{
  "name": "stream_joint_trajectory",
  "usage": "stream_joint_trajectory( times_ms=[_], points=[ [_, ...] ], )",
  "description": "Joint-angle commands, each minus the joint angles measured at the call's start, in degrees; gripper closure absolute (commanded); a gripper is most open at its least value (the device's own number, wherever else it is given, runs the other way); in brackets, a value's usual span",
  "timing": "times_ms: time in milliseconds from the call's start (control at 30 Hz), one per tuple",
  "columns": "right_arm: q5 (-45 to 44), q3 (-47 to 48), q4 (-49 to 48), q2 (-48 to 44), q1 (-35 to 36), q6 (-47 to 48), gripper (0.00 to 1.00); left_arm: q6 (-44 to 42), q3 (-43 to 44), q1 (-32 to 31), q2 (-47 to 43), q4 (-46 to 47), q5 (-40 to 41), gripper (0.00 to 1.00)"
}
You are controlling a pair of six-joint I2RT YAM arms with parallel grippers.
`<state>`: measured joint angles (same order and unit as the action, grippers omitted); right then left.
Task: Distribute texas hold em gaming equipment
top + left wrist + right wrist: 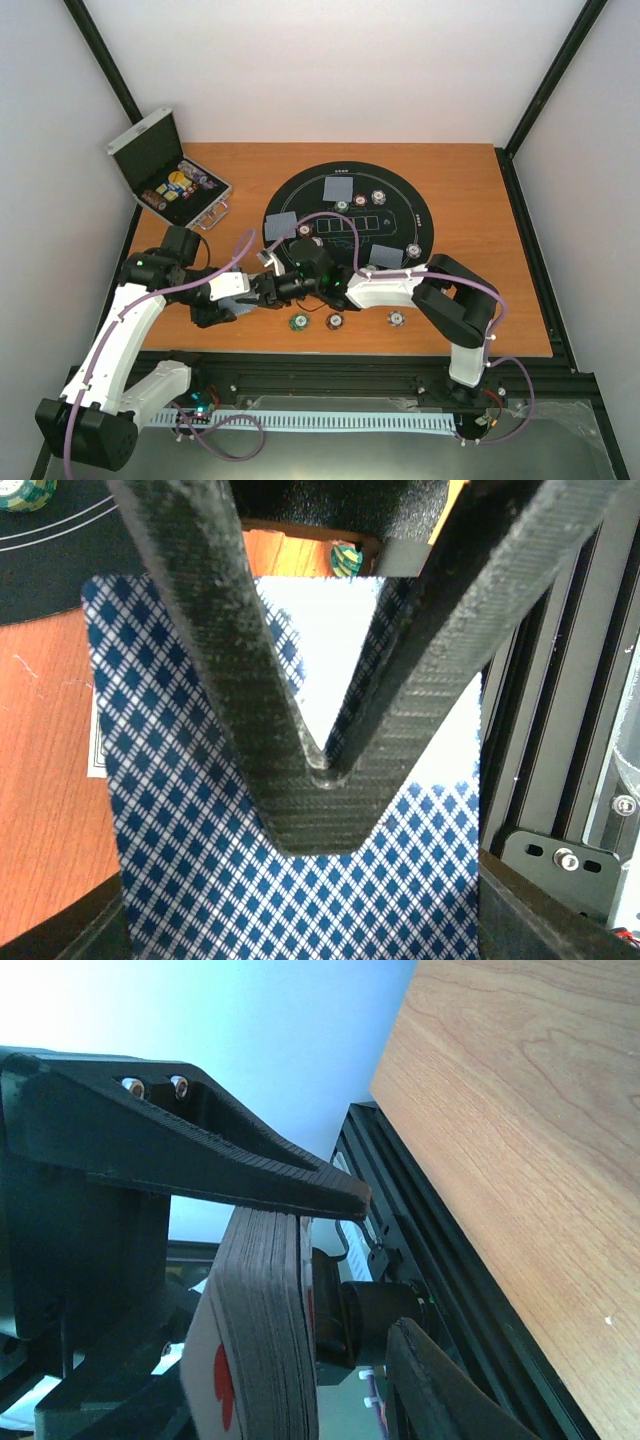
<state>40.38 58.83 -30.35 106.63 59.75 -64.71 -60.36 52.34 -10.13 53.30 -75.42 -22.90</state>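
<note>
A deck of blue-diamond-backed playing cards (pixel 200 810) fills the left wrist view between the parted fingers of my left gripper (pixel 322 770). In the right wrist view the same deck (pixel 265 1330) shows edge-on with a red pip on its face. My right gripper (pixel 378 1265) is open around it: the upper finger touches the deck's edge and the lower finger stands apart. From above, both grippers meet at the table's front left, left gripper (pixel 230 303) and right gripper (pixel 272 290). Single cards (pixel 339 187) lie on the black mat (pixel 300 190).
Green (pixel 298 321), brown-red (pixel 335 321) and purple-white (pixel 396 318) chips lie on the wood near the front edge. More chips (pixel 378 196) sit on the mat. An open silver case (pixel 170 180) with equipment stands at the back left. Black rails (pixel 420 1210) run along the table's edge.
</note>
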Motion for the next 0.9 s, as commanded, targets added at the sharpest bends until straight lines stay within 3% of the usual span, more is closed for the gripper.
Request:
stream_joint_trajectory(
  times_ms=[0,333,633,867],
  points=[
    [-1.07,0.67,9.41,-1.01,-1.02,3.66,0.64,-1.56,1.33,-0.11,-1.0,-0.55,-1.16,0.99],
    [-2.46,2.19,15.72,-3.89,-1.14,6.95,0.73,-1.43,-0.7,-0.06,-0.76,0.79,0.83,0.99],
    [-3.14,2.75,19.56,-5.15,-2.0,8.59,0.88,-1.5,-1.33,-0.07,-0.69,1.58,1.89,0.99],
    [-3.11,2.34,21.52,-6.85,-3.08,9.46,0.92,-1.36,-1.71,-0.07,-0.56,2.04,2.54,0.99]
  ],
)
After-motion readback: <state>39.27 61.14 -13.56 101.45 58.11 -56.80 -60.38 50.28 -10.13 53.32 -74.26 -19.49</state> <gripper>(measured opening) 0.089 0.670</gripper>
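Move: The deck, gripped across its width by the left hand, sits right at the right fingertips: its middle is about 1 cm left of the right hand and 1 cm below, and some 2 cm right of the left hand. From the right hand, the green chip stack stands about 9 cm back and 11 cm right, the nearest dealt card on the mat about 15 cm ahead and 6 cm right, both some 14 cm lower. With its fingertips still on the blue back of the deck's top card, the right hand drags it to the right by about 2 cm, its fingers closing from roughly a third open to nearly shut and the wrist rolling a little. The left hand keeps its grip on the deck and eases down and left, a good 1 cm each way, drawing the deck out from under the card. ##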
